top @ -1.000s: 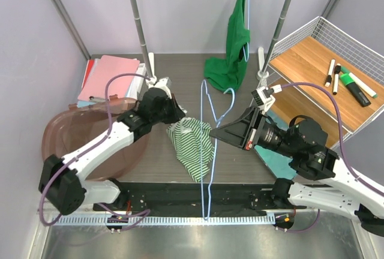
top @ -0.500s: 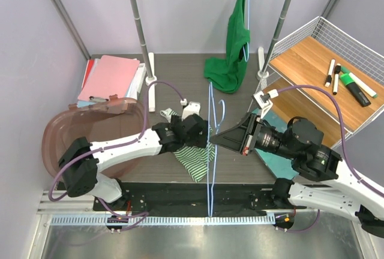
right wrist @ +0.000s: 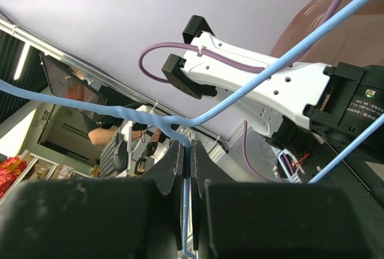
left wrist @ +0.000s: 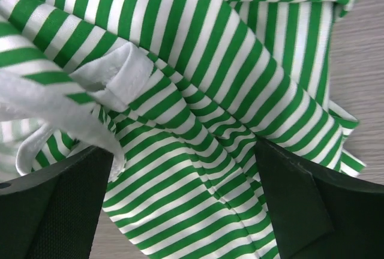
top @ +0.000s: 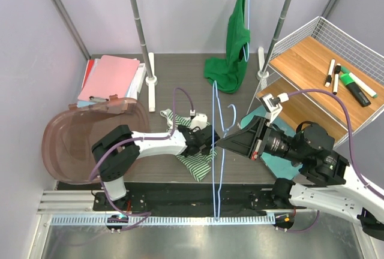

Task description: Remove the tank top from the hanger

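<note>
The green-and-white striped tank top (top: 193, 156) lies crumpled on the dark table, off the hanger. It fills the left wrist view (left wrist: 228, 91). My left gripper (top: 203, 141) is low over it, open, with the fabric between its two black fingers (left wrist: 48, 211). The thin light-blue hanger (top: 216, 187) stands nearly edge-on just right of the tank top. My right gripper (top: 222, 143) is shut on the hanger's wire below its twisted neck (right wrist: 129, 114). The jaws meet on the wire in the right wrist view (right wrist: 193, 157).
A dark green garment (top: 234, 49) hangs from a second blue hanger on the clothes rack at the back. A brown tub (top: 78, 145) and pink folders (top: 108, 76) are at the left. A wire shelf (top: 324, 61) with markers stands at the right. A teal cloth (top: 281, 164) lies under my right arm.
My left arm has swung right and down onto the tank top, which now lies on the table. My right gripper has carried the hanger slightly right and turned it edge-on.
</note>
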Robot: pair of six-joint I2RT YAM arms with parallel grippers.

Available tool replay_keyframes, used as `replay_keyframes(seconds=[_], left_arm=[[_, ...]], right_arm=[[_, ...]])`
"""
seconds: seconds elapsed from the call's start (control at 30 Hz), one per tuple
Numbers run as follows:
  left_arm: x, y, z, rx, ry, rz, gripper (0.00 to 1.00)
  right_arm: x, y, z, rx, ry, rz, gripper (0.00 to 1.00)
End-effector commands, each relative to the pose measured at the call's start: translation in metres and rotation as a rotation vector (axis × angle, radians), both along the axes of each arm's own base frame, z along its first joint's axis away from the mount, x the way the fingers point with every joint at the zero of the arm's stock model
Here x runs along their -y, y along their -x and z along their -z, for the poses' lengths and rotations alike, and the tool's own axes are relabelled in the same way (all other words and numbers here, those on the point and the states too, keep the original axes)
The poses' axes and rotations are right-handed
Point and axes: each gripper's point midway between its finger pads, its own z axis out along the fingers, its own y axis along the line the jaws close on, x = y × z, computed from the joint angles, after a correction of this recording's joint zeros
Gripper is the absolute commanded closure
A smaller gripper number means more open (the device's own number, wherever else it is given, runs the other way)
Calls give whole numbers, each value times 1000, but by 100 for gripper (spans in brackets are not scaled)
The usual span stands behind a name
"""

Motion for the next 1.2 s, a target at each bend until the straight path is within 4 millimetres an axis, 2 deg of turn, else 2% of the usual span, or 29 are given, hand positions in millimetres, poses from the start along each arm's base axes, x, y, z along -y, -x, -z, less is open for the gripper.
replay_keyframes(seconds=[0.0, 0.07, 0.1, 0.17, 0.2, 0.23, 0.27, 0.3, 0.33, 0.43, 0.5, 0.57, 0.6, 0.67, 0.8, 0.87, 0.97, 1.0, 1.07, 1.1, 1.17], left_arm=[[13, -12, -6, 59, 71, -55, 9], [13, -11, -5, 62, 94, -56, 20], [10, -10, -3, 60, 95, -59, 35], [11, -13, -8, 58, 128, -62, 50], [8, -14, -9, 57, 130, -56, 69], [5, -17, -11, 57, 138, -65, 82], [5, -20, -20, 68, 155, -65, 87], [4, -22, -27, 79, 155, -55, 97], [0, -23, -32, 85, 148, -51, 100], [-7, -27, -70, 137, 157, -46, 100], [-12, -30, -106, 195, 207, -57, 100], [-19, -29, -129, 229, 222, -43, 100], [-24, -28, -155, 270, 265, -39, 100], [-32, -28, -183, 317, 282, -18, 100], [-64, -32, -238, 386, 344, -15, 100], [-81, -34, -281, 459, 407, -20, 100], [-110, -38, -324, 531, 425, -26, 100], [-125, -40, -348, 569, 429, -50, 100], [-143, -41, -368, 609, 384, -60, 100], [-157, -41, -392, 662, 394, -91, 100], [-175, -43, -408, 701, 368, -123, 100]], right_arm=[[3, 4, -6, 22, -32, -14, 99], [5, 5, -4, 19, -36, -13, 99], [5, 6, -5, 20, -40, -15, 99], [7, 5, -4, 20, -44, -7, 99], [7, 5, -4, 19, -43, -4, 99], [7, 5, -3, 18, -41, -6, 99], [7, 5, -3, 20, -42, -5, 99], [8, 6, -4, 21, -43, -7, 99], [8, 6, -4, 22, -45, -5, 99], [11, 6, -4, 20, -44, -1, 99], [12, 6, -2, 19, -41, 5, 99], [16, 7, -2, 21, -43, 12, 99], [16, 6, -2, 19, -42, 18, 99], [18, 6, 0, 18, -38, 24, 99], [19, 5, -1, 25, -32, 31, 99], [17, 3, 0, 24, -26, 34, 99], [13, 1, 3, 22, -12, 32, 99], [11, 0, 3, 22, -9, 34, 99], [7, -1, 4, 21, -3, 28, 99], [6, -1, 5, 20, 0, 25, 99], [1, -2, 6, 19, 9, 16, 99]])
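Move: The left hand, open, straddles the striped tank top crumpled on the table; the shirt's middle is about 3 cm back, 2 cm left and 2 cm below. The bare hanger is some 8 cm right, 16 cm back and 38 cm above; the plastic bin is about 35 cm left, 3 cm back and 3 cm up. From the right hand the tank top is about 13 cm ahead, 10 cm left and 41 cm below. The left fingers close on the tank top, then lift it some 35 cm, swinging about 15 cm left. ##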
